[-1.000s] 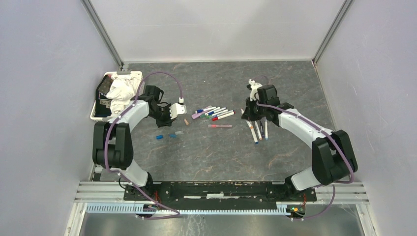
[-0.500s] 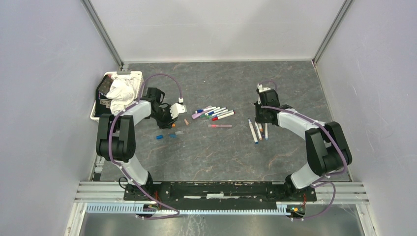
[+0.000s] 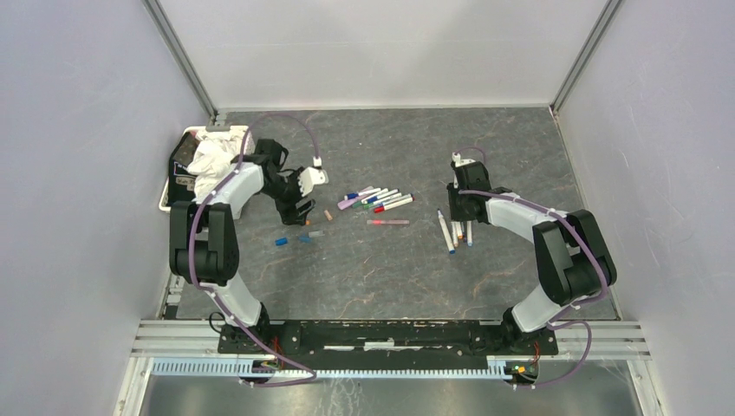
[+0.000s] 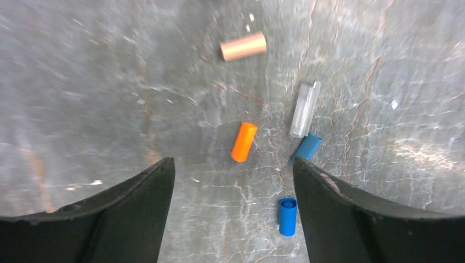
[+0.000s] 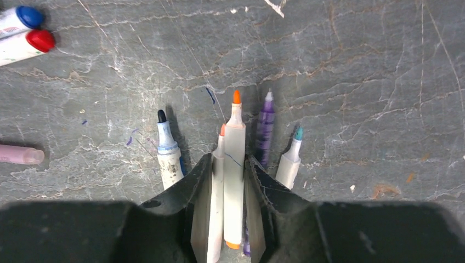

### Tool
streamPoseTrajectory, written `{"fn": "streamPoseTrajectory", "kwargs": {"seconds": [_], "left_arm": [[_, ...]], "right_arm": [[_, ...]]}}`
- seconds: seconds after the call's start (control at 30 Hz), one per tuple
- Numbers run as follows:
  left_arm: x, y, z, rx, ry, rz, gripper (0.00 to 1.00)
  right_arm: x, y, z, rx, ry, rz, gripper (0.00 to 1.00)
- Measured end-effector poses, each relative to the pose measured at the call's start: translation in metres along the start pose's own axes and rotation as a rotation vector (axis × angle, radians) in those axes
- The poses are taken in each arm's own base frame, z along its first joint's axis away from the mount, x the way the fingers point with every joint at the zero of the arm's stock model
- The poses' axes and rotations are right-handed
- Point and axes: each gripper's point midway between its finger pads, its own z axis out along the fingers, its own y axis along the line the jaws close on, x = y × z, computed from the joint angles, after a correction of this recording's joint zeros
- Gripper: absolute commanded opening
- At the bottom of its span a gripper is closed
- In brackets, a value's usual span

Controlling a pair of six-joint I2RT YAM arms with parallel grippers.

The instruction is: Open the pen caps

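Loose pen caps lie on the table under my left gripper (image 4: 233,161), which is open wide and holds nothing. An orange cap (image 4: 243,142) lies just ahead of its fingertips. A tan cap (image 4: 243,46), a clear cap (image 4: 305,109) and two blue caps (image 4: 307,147) (image 4: 287,216) lie around it. My right gripper (image 5: 227,159) is low over the uncapped markers (image 3: 452,231). Its jaws stand slightly parted around two orange-tipped barrels (image 5: 234,142) that rest on the table. A purple marker (image 5: 265,129), a teal-tipped one (image 5: 289,161) and a dark-tipped one (image 5: 167,153) lie beside them.
A cluster of capped pens (image 3: 379,199) lies mid-table, with a pink pen (image 3: 387,222) just in front. A tray (image 3: 171,195) with a white cloth (image 3: 212,160) sits at the back left, close to my left arm. Grey walls enclose the table.
My left gripper opened wide and the orange cap now lies free on the table. My right arm came down and its jaws parted around the orange marker among the uncapped ones.
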Motion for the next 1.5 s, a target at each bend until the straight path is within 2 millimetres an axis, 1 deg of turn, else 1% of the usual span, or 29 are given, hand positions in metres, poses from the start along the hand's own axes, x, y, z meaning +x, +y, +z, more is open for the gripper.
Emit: {"fn": "streamPoseTrajectory", "kwargs": {"seconds": [0.07,0.1,0.13,0.3,0.4,0.53,0.6,0.67,0.77,0.83,0.9,1.0,1.07,1.13,1.3,1.37,1.5], "left_arm": [[-0.018,0.007,-0.014,-0.007,-0.037,0.009,0.91],[-0.027,0.010,-0.022,-0.014,-0.058,0.018,0.99],[-0.037,0.013,-0.031,-0.024,-0.082,0.029,1.00],[-0.084,0.009,-0.084,-0.066,-0.201,0.072,1.00],[-0.110,0.006,-0.113,-0.091,-0.266,0.083,1.00],[-0.131,0.005,-0.139,-0.123,-0.325,0.055,1.00],[-0.137,0.003,-0.149,-0.145,-0.345,0.037,1.00],[-0.143,0.002,-0.160,-0.177,-0.369,0.005,1.00],[-0.151,0.007,-0.178,-0.277,-0.416,-0.038,1.00],[-0.152,0.008,-0.191,-0.359,-0.445,-0.069,1.00],[-0.152,0.006,-0.201,-0.424,-0.471,-0.092,1.00],[-0.150,0.003,-0.203,-0.447,-0.482,-0.104,1.00],[-0.147,0.004,-0.197,-0.430,-0.470,-0.116,1.00],[-0.142,0.005,-0.187,-0.401,-0.449,-0.138,1.00],[-0.124,0.006,-0.155,-0.303,-0.370,-0.219,1.00],[-0.119,0.003,-0.149,-0.279,-0.351,-0.232,1.00],[-0.118,-0.003,-0.146,-0.247,-0.345,-0.232,1.00]], "right_arm": [[0.004,-0.001,0.001,0.004,0.008,-0.001,0.33],[0.005,-0.001,0.001,0.005,0.009,-0.001,0.33],[0.006,-0.002,0.001,0.006,0.011,-0.001,0.33],[0.007,-0.002,0.000,0.006,0.009,-0.001,0.34],[0.003,-0.003,-0.005,0.006,-0.009,0.002,0.35],[-0.009,0.002,-0.020,-0.009,-0.066,-0.003,0.39],[-0.018,0.008,-0.030,-0.024,-0.104,-0.010,0.41],[-0.024,0.016,-0.036,-0.045,-0.129,-0.027,0.43],[-0.030,0.038,-0.039,-0.099,-0.145,-0.088,0.47],[-0.037,0.061,-0.040,-0.155,-0.150,-0.155,0.51],[-0.043,0.090,-0.039,-0.227,-0.159,-0.234,0.55],[-0.044,0.132,-0.034,-0.340,-0.156,-0.346,0.58],[-0.040,0.149,-0.029,-0.393,-0.142,-0.401,0.58],[-0.035,0.160,-0.021,-0.427,-0.124,-0.447,0.59],[-0.023,0.174,-0.002,-0.471,-0.075,-0.530,0.58],[-0.017,0.176,0.003,-0.477,-0.060,-0.558,0.57],[-0.008,0.181,0.006,-0.487,-0.051,-0.605,0.55]]}}
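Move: Some 20 cm to the right hand's left, 2 cm nearer the base and just below it, lies the pink pen; the red marker is about 19 cm left and 4 cm ahead, and the uncapped orange-tipped pen sits between its fingers. From the left hand the pink pen is roughly 23 cm right, level in reach, 4 cm down; the orange cap is almost directly below it, the tan cap 6 cm right and 2 cm ahead. Opening further, the right fingers rise about 5 cm off the orange-tipped pen, sweep 18 cm left, turning some 45 degrees counter-clockwise, and sink with the gap astride the pink pen's right end, not closing. The left hand opens fully and climbs 25 cm from the orange cap, fingertips swinging somewhat forward and left, then sinks back 6 cm. ##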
